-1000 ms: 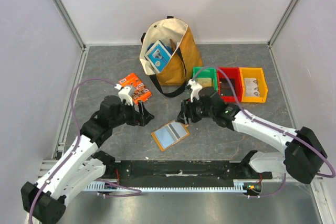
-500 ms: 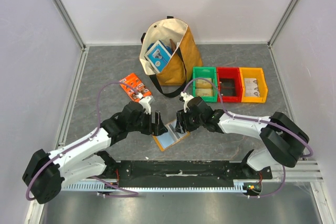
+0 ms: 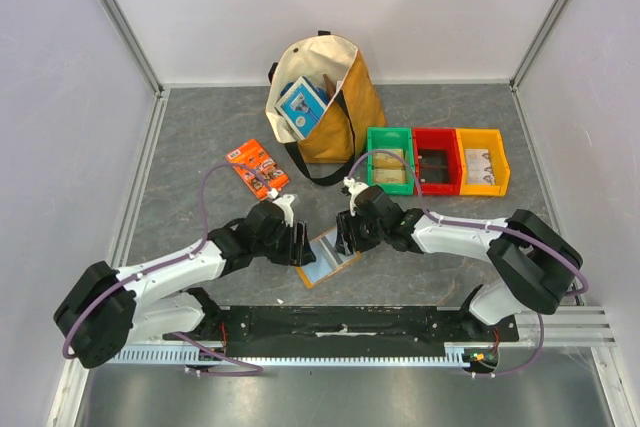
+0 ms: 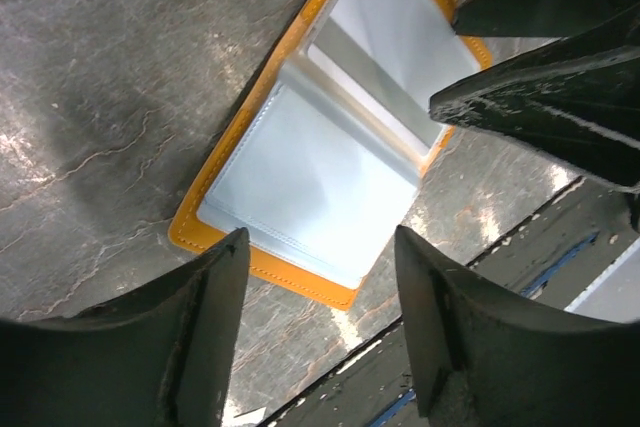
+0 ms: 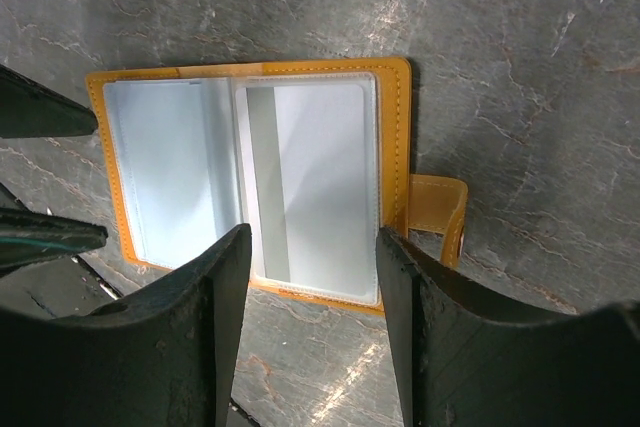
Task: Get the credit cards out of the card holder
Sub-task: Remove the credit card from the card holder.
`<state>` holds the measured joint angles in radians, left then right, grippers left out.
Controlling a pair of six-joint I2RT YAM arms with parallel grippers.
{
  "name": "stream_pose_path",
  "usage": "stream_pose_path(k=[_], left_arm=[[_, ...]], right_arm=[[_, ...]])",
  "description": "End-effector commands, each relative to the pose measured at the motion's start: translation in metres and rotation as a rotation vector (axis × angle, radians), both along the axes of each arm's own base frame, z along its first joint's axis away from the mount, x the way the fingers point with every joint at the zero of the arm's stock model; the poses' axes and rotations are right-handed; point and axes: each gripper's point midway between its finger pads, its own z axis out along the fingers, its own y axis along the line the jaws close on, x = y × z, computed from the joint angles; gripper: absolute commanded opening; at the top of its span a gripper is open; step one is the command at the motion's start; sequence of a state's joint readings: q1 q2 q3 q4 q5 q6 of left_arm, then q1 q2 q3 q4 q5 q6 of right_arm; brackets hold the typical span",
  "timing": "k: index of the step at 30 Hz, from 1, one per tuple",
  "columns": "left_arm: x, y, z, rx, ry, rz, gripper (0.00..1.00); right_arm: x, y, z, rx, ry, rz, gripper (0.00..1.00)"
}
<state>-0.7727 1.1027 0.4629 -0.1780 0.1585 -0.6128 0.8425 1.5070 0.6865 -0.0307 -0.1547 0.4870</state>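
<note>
The card holder (image 3: 326,259) lies open and flat on the table, orange-tan outside with pale blue-grey pockets (image 4: 310,187). Through its right clear pocket shows a white credit card (image 5: 320,182) with a grey stripe; the closing tab (image 5: 440,215) sticks out to the right. The left pocket (image 5: 165,167) looks pale, and I cannot tell what is in it. My left gripper (image 3: 300,244) (image 4: 320,247) hangs open just over the holder's left edge, holding nothing. My right gripper (image 3: 345,236) (image 5: 312,242) stands open above the right half, straddling the card pocket, also holding nothing.
A tan tote bag (image 3: 325,97) with a blue-and-white box (image 3: 303,105) stands at the back. An orange printed packet (image 3: 257,169) lies left of it. Green (image 3: 390,159), red (image 3: 437,159) and yellow (image 3: 482,159) bins sit at the right. A black rail (image 3: 345,319) runs along the near edge.
Both arms have come in and down onto the holder. The left gripper moved right, away from the orange packet, and narrowed its jaws. The right gripper moved down.
</note>
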Motion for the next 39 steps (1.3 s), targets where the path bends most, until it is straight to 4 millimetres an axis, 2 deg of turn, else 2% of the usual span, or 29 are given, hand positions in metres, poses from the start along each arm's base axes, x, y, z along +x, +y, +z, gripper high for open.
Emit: stream_pose_path(k=[1, 4, 9, 11, 12, 13, 18, 23, 25, 30, 35, 39], left_arm=[[0.003, -0.002, -0.005, -0.01, -0.001, 0.031, 0.61], [0.001, -0.001, -0.01, -0.002, 0.014, 0.03, 0.52], [-0.004, 0.0, -0.02, 0.005, 0.041, 0.028, 0.5], [-0.005, 0.001, -0.023, 0.011, 0.047, 0.031, 0.49], [-0.006, 0.002, -0.024, 0.015, 0.049, 0.032, 0.43], [-0.006, 0.003, -0.026, 0.019, 0.052, 0.037, 0.42], [-0.009, 0.007, -0.032, 0.036, 0.063, 0.039, 0.41], [-0.01, 0.006, -0.035, 0.038, 0.073, 0.039, 0.41], [-0.011, 0.005, -0.036, 0.036, 0.078, 0.036, 0.4], [-0.011, 0.004, -0.035, 0.031, 0.077, 0.034, 0.39], [-0.012, 0.004, -0.036, 0.028, 0.081, 0.036, 0.38], [-0.013, 0.003, -0.036, 0.022, 0.084, 0.037, 0.38]], right_arm=[[0.003, -0.001, -0.003, -0.021, -0.018, 0.003, 0.6], [0.0, 0.001, -0.002, -0.01, -0.009, 0.019, 0.6], [-0.003, 0.005, 0.001, 0.013, -0.003, 0.032, 0.6], [0.001, -0.003, -0.001, -0.023, -0.019, 0.003, 0.6], [0.004, -0.006, -0.001, -0.038, -0.029, -0.007, 0.6], [0.004, -0.009, -0.002, -0.055, -0.033, -0.007, 0.6], [0.003, -0.011, -0.002, -0.064, -0.03, -0.004, 0.6], [-0.005, 0.0, -0.002, -0.016, 0.005, 0.045, 0.56], [-0.012, 0.01, 0.002, 0.044, 0.025, 0.084, 0.53], [-0.016, 0.032, 0.029, 0.188, 0.021, 0.132, 0.43], [-0.017, 0.041, 0.055, 0.259, -0.003, 0.157, 0.38], [-0.024, 0.048, 0.071, 0.323, 0.008, 0.199, 0.34]])
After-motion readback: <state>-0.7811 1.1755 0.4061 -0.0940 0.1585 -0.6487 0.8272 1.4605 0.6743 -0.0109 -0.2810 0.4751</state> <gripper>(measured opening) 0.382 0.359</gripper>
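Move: The left hand hovers with the left sleeve's middle about 3 cm to its right and 3 cm below, and the grey-striped credit card roughly 4 cm ahead and 9 cm right. From the right hand that card, in the right sleeve, lies about 2 cm ahead, 1 cm left and just 1 cm below; the left sleeve is some 3 cm back and 7 cm left, the closing tab 4 cm ahead and 4 cm right. Down goes the left hand, about 2.5 cm, onto the outer end of the card holder's left sleeve, narrowing its fingers and then staying there. The right hand waits low at the right sleeve's outer edge, then closes its fingers on that edge, draws back and left a little over 1 cm, and raises it roughly 2 cm with a slight roll. ##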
